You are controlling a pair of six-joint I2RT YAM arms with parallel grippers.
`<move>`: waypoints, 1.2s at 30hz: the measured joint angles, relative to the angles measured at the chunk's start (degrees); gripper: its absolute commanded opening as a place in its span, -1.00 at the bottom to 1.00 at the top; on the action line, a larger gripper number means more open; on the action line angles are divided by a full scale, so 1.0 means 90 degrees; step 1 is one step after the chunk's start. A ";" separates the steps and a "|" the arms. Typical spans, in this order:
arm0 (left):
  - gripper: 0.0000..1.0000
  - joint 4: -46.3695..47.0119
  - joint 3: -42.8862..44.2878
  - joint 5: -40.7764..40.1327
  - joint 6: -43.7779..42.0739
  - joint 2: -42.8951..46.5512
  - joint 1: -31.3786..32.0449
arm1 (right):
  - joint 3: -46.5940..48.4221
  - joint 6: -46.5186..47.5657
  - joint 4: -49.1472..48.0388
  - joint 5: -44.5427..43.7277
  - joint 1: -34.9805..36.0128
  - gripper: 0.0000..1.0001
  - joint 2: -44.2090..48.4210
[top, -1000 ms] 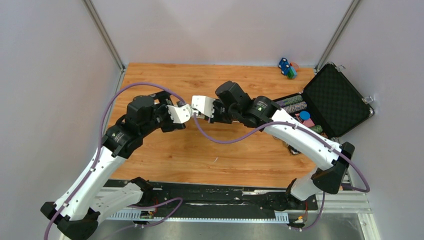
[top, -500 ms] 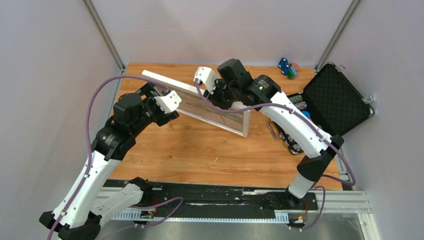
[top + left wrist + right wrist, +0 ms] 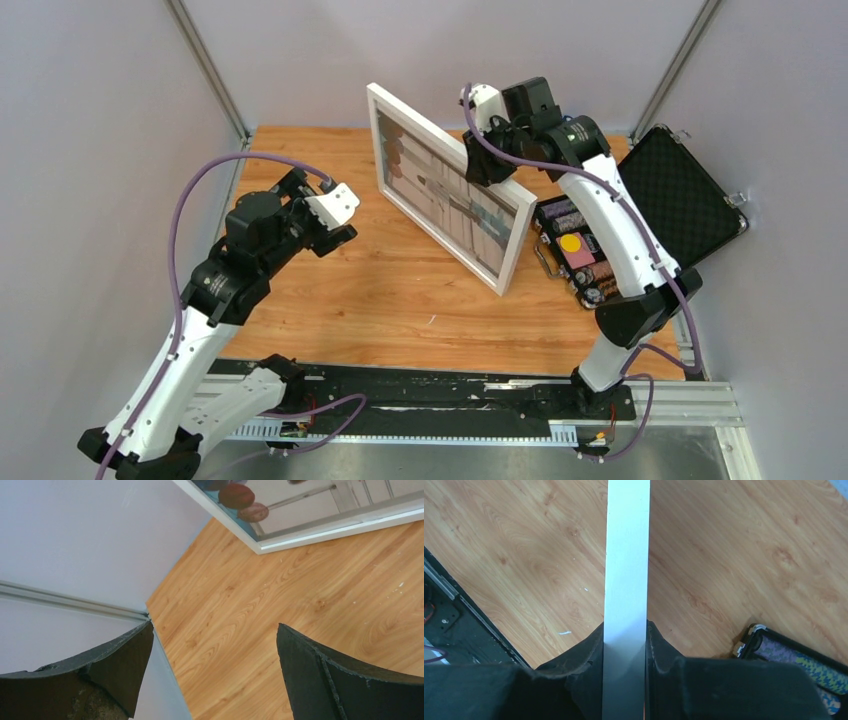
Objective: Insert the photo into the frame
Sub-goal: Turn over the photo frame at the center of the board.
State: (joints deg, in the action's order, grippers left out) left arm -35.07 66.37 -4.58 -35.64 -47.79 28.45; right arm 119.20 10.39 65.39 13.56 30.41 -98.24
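The frame [image 3: 380, 135], large with a white border, hangs steeply tilted above the back middle of the table. My right gripper [image 3: 488, 162] is shut on its upper edge. In the right wrist view the frame's pale edge [image 3: 626, 555] runs straight up between the two black fingers [image 3: 625, 630]. The photo [image 3: 450, 195] shows behind the pane; the left wrist view catches its red lanterns [image 3: 237, 495] and the frame's lower corner [image 3: 320, 530]. My left gripper [image 3: 345, 220] is open and holds nothing, high over the table left of the frame, its jaws [image 3: 215, 630] wide apart over bare wood.
An open black case [image 3: 680, 195] with poker chips [image 3: 570, 243] lies at the right edge, just right of the frame's lower corner. A small blue and green toy [image 3: 575, 135] sits at the back right. Grey walls close in the left, back and right sides.
The right gripper has turned the frame to a steeper tilt and swung it rightward. The left gripper has drawn back left and stays open.
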 measured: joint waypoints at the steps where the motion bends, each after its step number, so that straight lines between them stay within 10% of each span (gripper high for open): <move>1: 1.00 0.0005 -0.0044 0.0002 0.0017 0.0000 0.0000 | 0.0000 -0.0080 0.0015 0.0075 -0.0100 -1.00 0.0000; 36: 1.00 0.0255 -0.1129 0.0228 0.0595 -0.0058 -0.0005 | -0.3373 -0.2783 -0.2533 0.2091 -0.1938 -1.00 0.1273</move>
State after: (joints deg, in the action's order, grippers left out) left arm -32.77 56.21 -2.52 -30.28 -48.31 28.40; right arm 88.84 -14.66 42.59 32.38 12.97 -86.78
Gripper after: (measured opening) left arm 0.998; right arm 0.243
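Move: The right hand holds the photo frame's upper long rim; the frame's middle hangs some 14 cm below it, 5 cm left and 2 cm ahead. The board's centre is about 10 cm left of this hand, 2 cm ahead and 30 below; the chip case is 21 cm right, level fore and aft, 28 below. From the open left hand, the frame's middle lies roughly 9 cm ahead, 24 right and 16 below. Right hand keeps its pinch, carrying the frame 5 cm right and down, rolling 35 degrees; open left sinks 7 cm. ##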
